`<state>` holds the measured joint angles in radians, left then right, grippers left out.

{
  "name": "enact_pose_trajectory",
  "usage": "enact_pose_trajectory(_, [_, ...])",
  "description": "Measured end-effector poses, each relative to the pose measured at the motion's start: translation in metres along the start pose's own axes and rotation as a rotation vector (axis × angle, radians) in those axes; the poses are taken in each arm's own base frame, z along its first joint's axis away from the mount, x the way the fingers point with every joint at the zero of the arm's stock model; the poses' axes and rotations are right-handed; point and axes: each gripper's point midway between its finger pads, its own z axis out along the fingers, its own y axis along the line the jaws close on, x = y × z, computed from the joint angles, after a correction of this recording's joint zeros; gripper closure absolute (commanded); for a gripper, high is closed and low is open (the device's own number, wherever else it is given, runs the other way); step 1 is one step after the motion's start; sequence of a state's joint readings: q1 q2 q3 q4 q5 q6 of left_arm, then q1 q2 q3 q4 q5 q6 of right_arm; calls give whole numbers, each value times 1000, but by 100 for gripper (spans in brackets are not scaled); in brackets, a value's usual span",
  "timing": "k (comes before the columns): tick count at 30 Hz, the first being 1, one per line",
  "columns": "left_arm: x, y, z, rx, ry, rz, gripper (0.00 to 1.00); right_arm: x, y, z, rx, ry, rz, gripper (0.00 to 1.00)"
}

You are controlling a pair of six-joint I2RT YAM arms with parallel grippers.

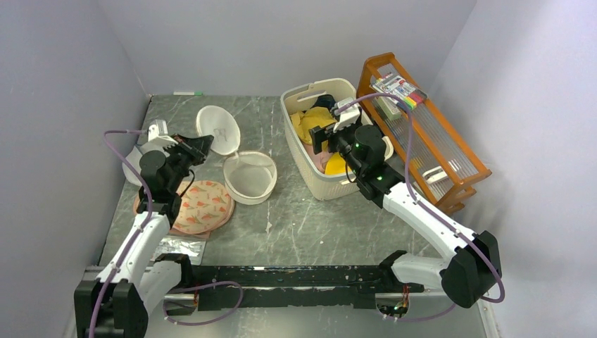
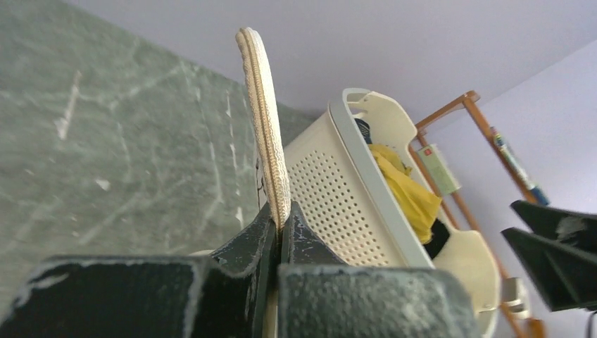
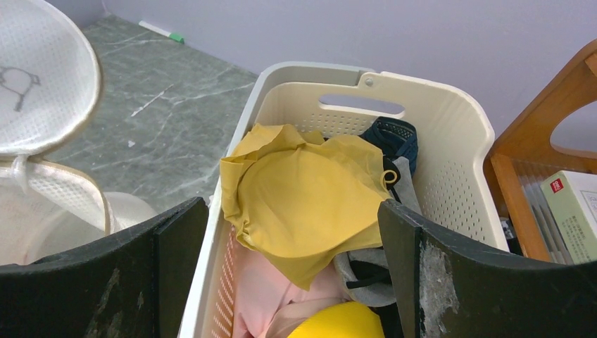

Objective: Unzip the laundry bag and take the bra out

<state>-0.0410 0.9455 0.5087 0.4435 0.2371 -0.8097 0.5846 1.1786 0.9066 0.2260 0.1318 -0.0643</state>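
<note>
The cream-white mesh laundry bag lies open left of centre: its lid (image 1: 218, 129) stands tilted up, its bowl half (image 1: 250, 176) rests on the table with nothing showing inside. My left gripper (image 1: 200, 146) is shut on the lid's zip rim (image 2: 264, 120), which rises edge-on from between the jaws (image 2: 281, 218). The mustard-yellow bra (image 3: 303, 190) lies crumpled on top of the clothes in the basket (image 1: 299, 151). My right gripper (image 3: 292, 211) hangs open just above it, fingers either side and apart from it.
A pink bag printed with orange shapes (image 1: 204, 205) lies under the left arm, with a foil sheet (image 1: 176, 246) nearer. A wooden rack (image 1: 422, 141) stands right of the basket. Pale pink cloth (image 3: 274, 296) and a bright yellow piece (image 3: 345, 320) lie in the basket too. A green-capped marker (image 1: 187, 92) lies by the back wall.
</note>
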Motion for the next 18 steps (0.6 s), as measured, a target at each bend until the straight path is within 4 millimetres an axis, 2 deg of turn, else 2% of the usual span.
enact_pose_trajectory(4, [-9,-4,-10,23,-27,217,93,1,1,1,-4,3,0,8])
enact_pose_trajectory(9, [-7,-15,-18,88,-18,485,93,9,3,3,-8,28,-3,8])
enact_pose_trajectory(18, [29,-37,-27,234,53,872,93,8,4,3,-7,22,-3,8])
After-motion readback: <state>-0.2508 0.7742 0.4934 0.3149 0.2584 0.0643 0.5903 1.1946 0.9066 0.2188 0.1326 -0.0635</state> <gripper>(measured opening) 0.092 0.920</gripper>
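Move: The laundry bag hangs unzipped with its lid rim already pinched in the left fingers. Its open body lies about 10 cm to the left hand's right, 4 cm back and some 14 cm below. The carrot-print pads lie about 13 cm back, 6 cm left and 24 cm down, and the basket is about 35 cm right, 2 cm ahead and 13 cm lower. From the right hand, the bag body lies roughly 20 cm left, 5 cm back and 18 cm below. The bag's lid stays pinched in the shut left fingers while that wrist rolls about 45 degrees, left side rising, and the fingertips tilt up some 20 degrees. Meanwhile the left hand draws back about 4 cm, rising slightly at first and sinking again, and from midway also swings about 4 cm right, towards the basket side. ##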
